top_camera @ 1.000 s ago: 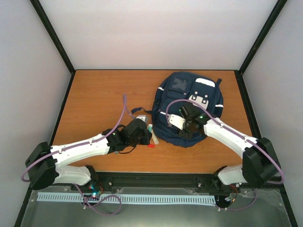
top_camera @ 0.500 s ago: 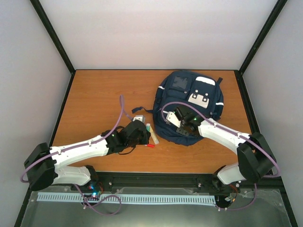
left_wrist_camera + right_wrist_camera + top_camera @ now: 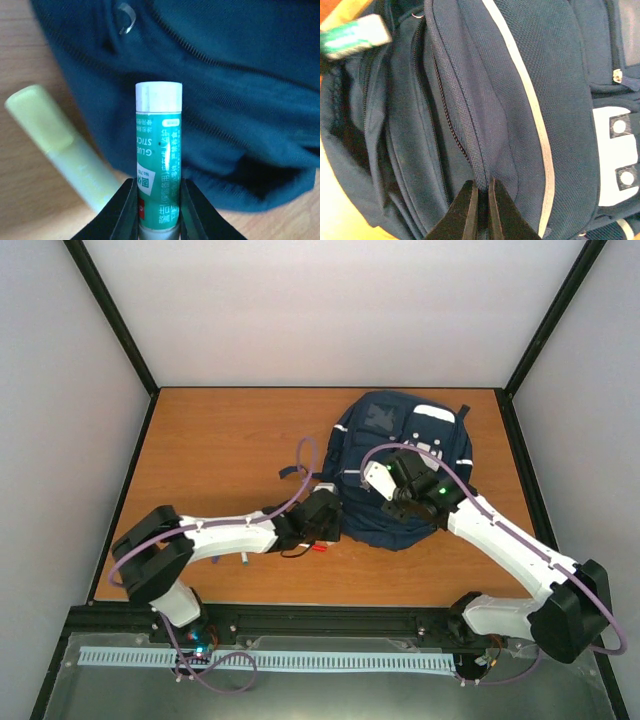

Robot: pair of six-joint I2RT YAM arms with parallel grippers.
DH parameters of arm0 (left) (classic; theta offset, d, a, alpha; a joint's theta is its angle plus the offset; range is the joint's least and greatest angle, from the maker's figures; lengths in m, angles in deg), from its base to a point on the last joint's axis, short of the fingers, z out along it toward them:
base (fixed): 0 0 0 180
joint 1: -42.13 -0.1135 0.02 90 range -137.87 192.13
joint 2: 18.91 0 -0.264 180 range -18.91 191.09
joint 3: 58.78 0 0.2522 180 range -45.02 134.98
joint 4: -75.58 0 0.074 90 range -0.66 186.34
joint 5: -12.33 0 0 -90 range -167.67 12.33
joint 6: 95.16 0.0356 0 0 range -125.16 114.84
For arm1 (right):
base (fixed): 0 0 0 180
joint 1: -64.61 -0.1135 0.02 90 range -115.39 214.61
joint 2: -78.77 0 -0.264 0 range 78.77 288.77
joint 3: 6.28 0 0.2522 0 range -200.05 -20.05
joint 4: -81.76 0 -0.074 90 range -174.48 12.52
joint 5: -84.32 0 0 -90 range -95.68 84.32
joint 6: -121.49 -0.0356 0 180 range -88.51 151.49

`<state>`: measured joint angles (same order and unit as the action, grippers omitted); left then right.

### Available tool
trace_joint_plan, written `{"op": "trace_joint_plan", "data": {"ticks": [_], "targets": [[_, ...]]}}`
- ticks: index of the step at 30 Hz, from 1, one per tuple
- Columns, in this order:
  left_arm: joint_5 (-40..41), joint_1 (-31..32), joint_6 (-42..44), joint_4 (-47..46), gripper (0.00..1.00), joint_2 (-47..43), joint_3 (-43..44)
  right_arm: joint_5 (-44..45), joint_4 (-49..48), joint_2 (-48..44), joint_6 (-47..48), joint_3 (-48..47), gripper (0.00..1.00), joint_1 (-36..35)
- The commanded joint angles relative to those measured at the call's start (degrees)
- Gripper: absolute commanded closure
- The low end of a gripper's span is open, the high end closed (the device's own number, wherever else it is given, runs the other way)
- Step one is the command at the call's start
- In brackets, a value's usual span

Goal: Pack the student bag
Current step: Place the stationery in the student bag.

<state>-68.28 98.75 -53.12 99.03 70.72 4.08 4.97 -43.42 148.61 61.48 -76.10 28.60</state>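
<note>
The student bag is a navy backpack lying at the back right of the table, with a thin white stripe and white patches. My right gripper is shut on a fold of the bag's fabric beside a zipper, near the bag's front edge. My left gripper is shut on a green glue stick with a white cap, held just at the bag's left edge. The glue stick also shows at the top left of the right wrist view, by the bag's dark opening.
A pale yellow-green highlighter lies on the wooden table just left of the bag. A small red-tipped item rests under the left wrist. Black frame posts and white walls enclose the table.
My right gripper has shut on the bag's fabric and shifted up and right with it. My left arm has stretched right, carrying the glue stick to the bag's edge.
</note>
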Motion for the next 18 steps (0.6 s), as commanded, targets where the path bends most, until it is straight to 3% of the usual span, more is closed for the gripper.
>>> {"op": "trace_joint_plan", "data": {"ticks": [1, 9, 14, 18], "targets": [[1.88, -0.41, 4.85, -6.93, 0.99, 5.11, 5.34, -7.4, 7.16, -2.81, -3.39, -2.91, 0.97, -0.38], [3.38, -2.4, 9.67, -7.08, 0.99, 12.51, 14.73, -21.4, 13.89, -2.48, -6.51, -8.8, 0.97, 2.92], [4.93, -2.83, 12.1, -4.64, 0.99, 10.99, 16.03, -23.62, 13.99, 0.28, -8.25, -14.1, 0.97, 5.66], [0.76, -2.83, 8.1, -5.08, 0.99, 7.47, 15.48, -23.65, 11.54, 2.96, -9.25, -16.67, 0.97, 6.79]]}}
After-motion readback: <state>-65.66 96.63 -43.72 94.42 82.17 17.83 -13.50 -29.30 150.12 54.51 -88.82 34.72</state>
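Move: I hold the glue stick in my left hand; the student bag's mouth, below the edge of its front panel, is about 6 cm ahead of that hand and 6 cm to its right, at about its height. The yellow highlighter lies roughly 3 cm to its left and the red marker about 7 cm left and 4 cm back, both some 7 cm below. My right hand already pinches the panel edge; the mouth is about 5 cm to its left, 1 cm back and 6 cm below. I slide my left hand forward and to the right, about 8 cm in all, under the panel edge into the student bag, climbing a little at the end, fingers still shut on the glue stick and tipping up some 10 degrees. My right hand keeps its pinch, drawing the edge back about 3 cm, then lifting it some 4 cm as the wrist rolls left side up. ##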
